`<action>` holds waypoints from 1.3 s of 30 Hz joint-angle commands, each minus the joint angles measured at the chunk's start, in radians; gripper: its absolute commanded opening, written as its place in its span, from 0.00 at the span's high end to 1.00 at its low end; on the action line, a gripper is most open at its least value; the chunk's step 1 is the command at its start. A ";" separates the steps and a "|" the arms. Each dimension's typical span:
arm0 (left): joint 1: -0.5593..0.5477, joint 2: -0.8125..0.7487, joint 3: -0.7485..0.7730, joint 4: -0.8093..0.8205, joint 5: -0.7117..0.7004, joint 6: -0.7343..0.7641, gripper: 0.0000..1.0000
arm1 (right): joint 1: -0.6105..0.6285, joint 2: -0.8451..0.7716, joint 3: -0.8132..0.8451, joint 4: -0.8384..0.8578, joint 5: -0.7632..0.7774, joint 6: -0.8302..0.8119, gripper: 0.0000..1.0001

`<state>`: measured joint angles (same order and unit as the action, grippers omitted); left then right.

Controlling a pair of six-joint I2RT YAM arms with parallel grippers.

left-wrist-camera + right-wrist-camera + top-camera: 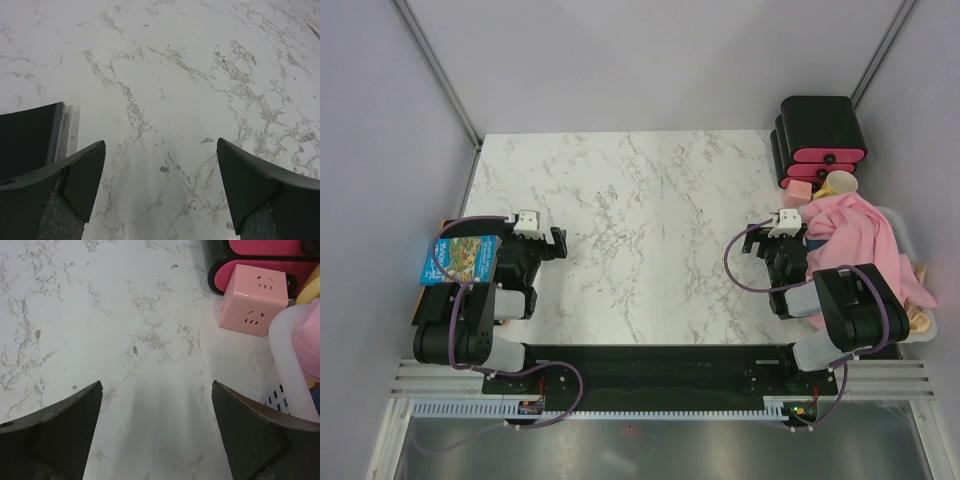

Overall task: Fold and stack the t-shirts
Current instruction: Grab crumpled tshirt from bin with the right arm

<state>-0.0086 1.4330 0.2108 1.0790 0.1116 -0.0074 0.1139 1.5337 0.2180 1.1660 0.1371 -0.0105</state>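
A light pink t-shirt (855,235) lies crumpled over a white basket (908,240) at the table's right edge, just beside my right arm. Its pink cloth (311,347) shows at the right border of the right wrist view, above the basket's rim (287,360). My right gripper (748,240) (157,385) stands open over bare marble, left of the basket, with nothing between its fingers. At the left side my left gripper (558,243) (161,142) is open too, low over bare marble and holding nothing.
Black boxes with pink fronts (820,140) stand stacked at the back right, with a pink cube socket (800,190) (255,300) and a yellow cup (840,183) in front. A colourful flat box (460,258) lies at the left edge; a dark slab (30,135) lies beside my left finger.
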 commanded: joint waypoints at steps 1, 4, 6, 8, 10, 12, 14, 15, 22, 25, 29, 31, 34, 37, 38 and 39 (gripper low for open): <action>-0.002 0.003 0.019 0.039 0.007 0.006 0.01 | -0.011 -0.003 0.021 0.027 0.027 0.009 0.02; -0.002 -0.011 0.021 0.026 0.049 0.035 0.00 | -0.011 -0.021 0.026 0.024 0.010 0.010 0.02; -0.002 -0.070 0.045 -0.029 0.129 0.064 0.00 | -0.013 -0.056 0.056 -0.104 -0.016 0.009 0.02; -0.002 -0.126 0.073 -0.164 0.149 0.072 0.00 | -0.014 -0.131 0.142 -0.322 -0.051 -0.005 0.02; -0.002 -0.221 0.130 -0.341 0.177 0.084 0.00 | -0.013 -0.205 0.269 -0.484 -0.134 -0.074 0.02; -0.004 -0.305 0.203 -0.471 0.303 0.231 0.00 | -0.011 -0.239 0.443 -0.754 -0.201 -0.121 0.02; -0.004 -0.357 0.280 -0.627 0.327 0.306 0.00 | -0.010 -0.238 0.573 -1.022 -0.235 -0.179 0.02; -0.004 -0.380 0.320 -0.702 0.327 0.340 0.00 | -0.010 -0.225 0.693 -1.093 -0.190 -0.219 0.02; -0.008 -0.440 0.666 -1.401 0.290 0.579 0.00 | -0.003 -0.043 1.280 -1.928 0.135 -0.324 0.02; -0.008 -0.457 0.743 -1.582 0.290 0.656 0.00 | -0.008 0.014 1.382 -2.100 0.220 -0.385 0.02; -0.008 -0.489 0.782 -1.709 0.373 0.757 0.00 | -0.016 -0.058 1.374 -2.163 0.211 -0.424 0.02; -0.010 -0.508 0.788 -1.786 0.425 0.829 0.00 | -0.019 -0.098 1.344 -2.169 0.209 -0.453 0.02; -0.011 -0.520 0.811 -1.847 0.503 0.882 0.00 | -0.077 -0.158 1.305 -2.165 0.223 -0.445 0.02; -0.014 -0.488 0.851 -1.896 0.546 0.912 0.00 | -0.216 -0.194 1.269 -2.175 0.136 -0.444 0.02; -0.016 -0.476 0.875 -1.906 0.557 0.912 0.00 | -0.296 -0.201 1.259 -2.177 0.110 -0.437 0.02; -0.021 -0.448 0.887 -1.926 0.566 0.920 0.00 | -0.334 -0.201 1.233 -2.180 0.058 -0.433 0.02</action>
<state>-0.0200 0.9413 1.0103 -0.7361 0.5781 0.8097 -0.0612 1.3777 1.4979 -0.9688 0.2794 -0.4423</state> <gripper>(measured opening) 0.993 0.982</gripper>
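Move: The crumpled pink t-shirt, heaped in the bin, has its middle about 19 cm to the right of the right hand and some 2 cm back, roughly at the hand's height. From this hand, the pink socket cube stands about 12 cm ahead, 6 cm right and 5 cm lower; the yellow mug is some 13 cm ahead and 15 cm right, about 3 cm lower. For the left hand, the t-shirt lies roughly 80 cm right, 2 cm back and 2 cm lower. Up and a little forward, the open right hand climbs about 24 cm, then swings back and right over the bin's edge, sinking slightly while the fingers tip some 45 degrees down above the t-shirt, without touching it. The left hand, also open and empty, rises, then draws back and slightly right, rolling and turning clockwise. ##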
